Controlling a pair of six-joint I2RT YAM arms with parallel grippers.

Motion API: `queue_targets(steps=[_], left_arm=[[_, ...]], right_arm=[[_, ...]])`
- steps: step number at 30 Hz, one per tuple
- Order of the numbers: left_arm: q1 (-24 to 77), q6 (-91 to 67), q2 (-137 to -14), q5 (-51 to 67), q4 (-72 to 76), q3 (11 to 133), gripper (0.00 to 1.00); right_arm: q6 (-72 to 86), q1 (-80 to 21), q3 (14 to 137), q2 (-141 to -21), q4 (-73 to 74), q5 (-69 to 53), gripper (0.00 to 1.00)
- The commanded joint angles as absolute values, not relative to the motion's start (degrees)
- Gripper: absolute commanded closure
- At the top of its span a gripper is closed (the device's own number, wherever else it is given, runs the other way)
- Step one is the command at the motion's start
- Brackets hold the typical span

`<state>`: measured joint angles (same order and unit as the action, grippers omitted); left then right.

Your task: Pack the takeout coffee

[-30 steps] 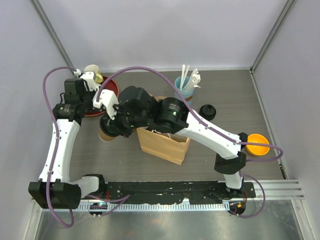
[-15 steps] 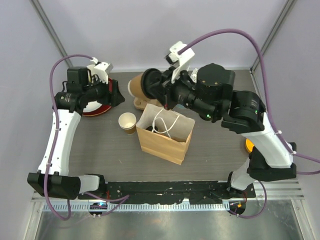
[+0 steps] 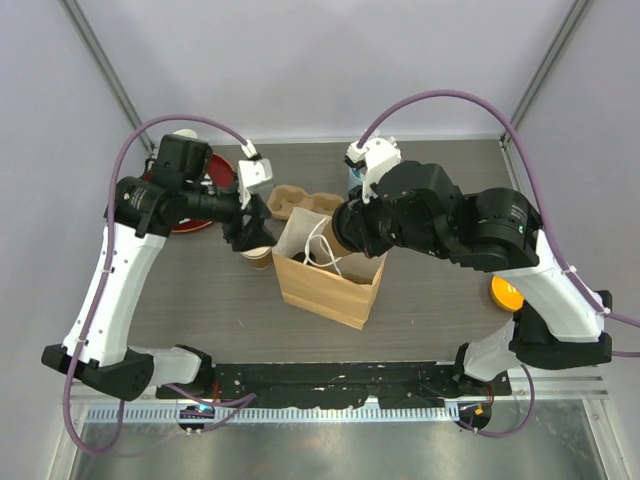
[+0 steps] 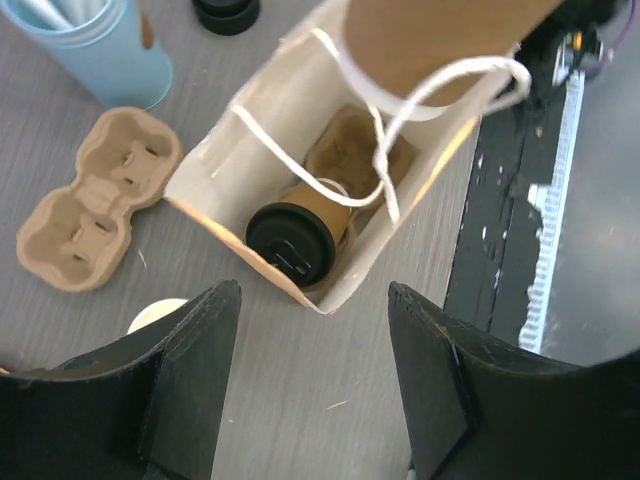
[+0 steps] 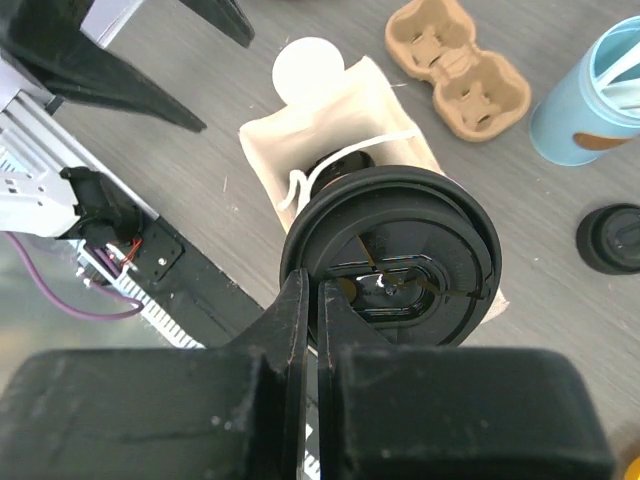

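One takeout coffee [image 5: 390, 255], a tan cup with a black sip lid, hangs over the mouth of the paper bag [image 3: 330, 275]. My right gripper [image 5: 312, 285] is shut on the lid's rim. Its tan body [image 4: 430, 40] shows at the top of the left wrist view. A second takeout coffee [image 4: 295, 240] lies on its side inside the bag [image 4: 250, 130]. My left gripper [image 4: 315, 400] is open and empty, just left of the bag, above a lidless cup [image 3: 258, 256].
A cardboard cup carrier [image 3: 300, 203] lies behind the bag. A blue cup [image 5: 590, 100] with straws and loose black lids [image 5: 612, 238] stand at the back. A red plate [image 3: 188, 222] is at the left and an orange bowl [image 3: 505, 293] at the right.
My right arm has carried the lidded cup from behind the bag to over its mouth. My left arm has swung right to the lidless cup, its jaws a little narrower.
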<state>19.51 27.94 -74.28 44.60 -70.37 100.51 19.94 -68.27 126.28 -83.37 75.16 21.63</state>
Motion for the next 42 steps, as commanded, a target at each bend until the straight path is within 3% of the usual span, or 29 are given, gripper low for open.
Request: queue_targets(steps=[1,13,21,30,42], left_arm=[[27.1,46.0,-73.6,42.7,-82.0,102.4,0.35],[34.7,49.6,-75.4,41.1,-75.1,96.4,0.37],[40.0,51.4,-74.1,35.4,-68.8,87.6,0.38],[40.6,56.5,-69.7,31.9,-63.5,81.3,0.59],[40.6,57.7,-66.5,36.2,-58.5,77.2,0.78]], right_arm=[[22.8,-67.3,130.2,-86.4,83.6,15.7,0.99],[18.8,-58.0,118.8,-85.7,78.6,7.1,0.99],[16.2,-57.0,111.7,-85.8,76.1,4.4,0.99],[13.4,-55.8,101.3,-85.8,68.9,4.3,0.99],[9.8,-53.8,99.1,-91.4,65.0,2.9,0.98]])
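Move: The opening of the upright bag is about 17 cm below my right hand, some 4 cm ahead and 5 cm left; my right fingers already hold a capped coffee by its lid. From my left hand, the bag's near rim is about 10 cm below, 5 cm back and 4 cm right. The cup already packed lies about 5 cm right, 1 cm ahead and 25 cm below it; an empty cup stands 5 cm ahead and 6 cm left. The drink carrier lies 18 cm ahead and 4 cm right of my left hand. With my right fingers still shut on the lid, I lower the coffee about 18 cm into the right-hand part of the bag, tipping the fingers some 30 degrees steeper and easing forward 4 cm, mostly late. Meanwhile I bring my left hand down about 10 cm, back and a little right onto the near rim, turning it clockwise, and close its fingers most of the way around the paper. ##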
